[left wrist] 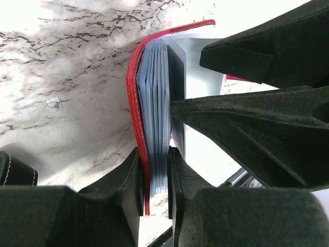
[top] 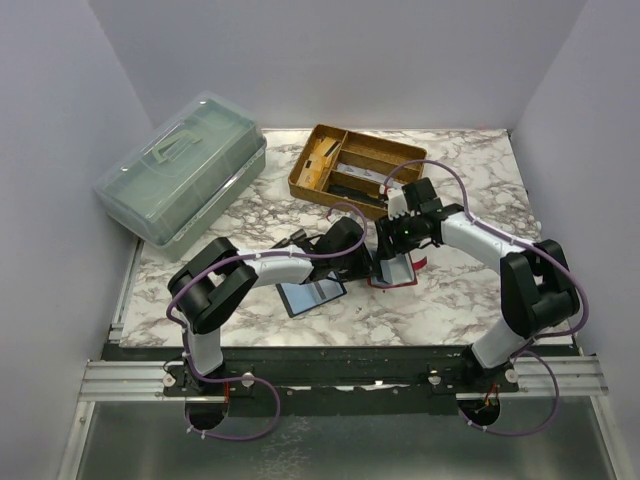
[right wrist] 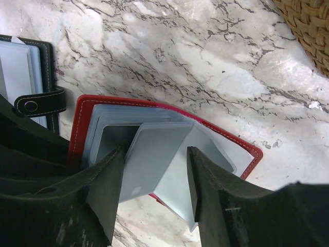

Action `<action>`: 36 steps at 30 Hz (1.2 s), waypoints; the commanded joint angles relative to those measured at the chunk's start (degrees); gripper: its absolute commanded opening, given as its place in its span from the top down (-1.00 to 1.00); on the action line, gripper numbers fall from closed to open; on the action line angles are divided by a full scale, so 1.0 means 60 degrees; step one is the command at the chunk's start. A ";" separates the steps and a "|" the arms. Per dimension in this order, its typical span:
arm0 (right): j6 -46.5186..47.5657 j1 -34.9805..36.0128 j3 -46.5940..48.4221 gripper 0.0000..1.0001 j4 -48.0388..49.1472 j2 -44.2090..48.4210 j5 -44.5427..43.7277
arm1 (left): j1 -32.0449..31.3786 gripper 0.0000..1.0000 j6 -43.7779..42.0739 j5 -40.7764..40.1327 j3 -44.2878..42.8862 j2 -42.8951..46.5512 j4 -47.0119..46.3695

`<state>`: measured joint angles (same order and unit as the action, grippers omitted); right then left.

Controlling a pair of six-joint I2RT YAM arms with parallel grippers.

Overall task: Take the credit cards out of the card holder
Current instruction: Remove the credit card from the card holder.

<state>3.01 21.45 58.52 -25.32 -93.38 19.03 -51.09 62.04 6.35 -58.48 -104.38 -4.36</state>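
Observation:
The red card holder (top: 398, 272) lies open on the marble table between both arms. My left gripper (left wrist: 154, 159) is shut on its red cover (left wrist: 134, 92) and the stack of clear sleeves, pinching them at one edge. In the right wrist view a pale blue-grey credit card (right wrist: 154, 170) sticks out of a sleeve of the card holder (right wrist: 82, 118), tilted up. My right gripper (right wrist: 156, 154) stands open astride that card; the left finger touches its edge, and the right finger stands beside the sleeve. In the left wrist view the right gripper's fingers (left wrist: 247, 118) reach in over the sleeves.
A black card holder (top: 312, 294) lies open just left of the red one, its snap strap (right wrist: 31, 105) close to my left gripper. A wicker tray (top: 355, 165) sits behind, and a clear green lidded box (top: 185, 165) at the back left.

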 commanded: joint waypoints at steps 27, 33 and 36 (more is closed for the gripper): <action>-0.0478 -0.1497 -0.0825 1.00 -0.0053 0.0485 0.1973 | 0.0199 0.61 0.0218 -0.0250 0.1238 0.0942 -0.1103; -0.0473 -0.2292 -0.1187 1.00 0.0295 0.0525 0.4713 | 0.0366 -0.98 0.0234 -0.0548 0.1897 0.1987 -0.1525; -0.0765 -0.2395 -0.1285 1.00 0.0453 0.0535 0.5287 | 0.0360 -0.98 -0.0134 -0.0870 0.2166 0.2790 -0.1488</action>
<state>-0.14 7.33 52.03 -24.69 -90.59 39.70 -49.17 63.35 5.04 -47.13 -94.39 -11.22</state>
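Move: Between my right hand's open fingers, a clear sleeve flap of the red card holder sits about 2 cm to their right and 1 cm back. The red holder's middle is some 3 cm back and 3 cm left of that hand; the black card holder lies about 22 cm left and 9 cm back. From my left hand, which already pinches the red holder's left-hand stack of sleeves, the flap is roughly 8 cm right and 1 cm ahead. I ease my right hand about 3 cm to the right and a little back, shutting its fingers on the sleeve flap, then tilt the wrist some 20 degrees so the fingers lean flatter towards the left while I keep the pinch. My left hand keeps its hold as it creeps left, then opens wide, lets go of the sleeve stack and backs off left and up, about 4 cm in all. ##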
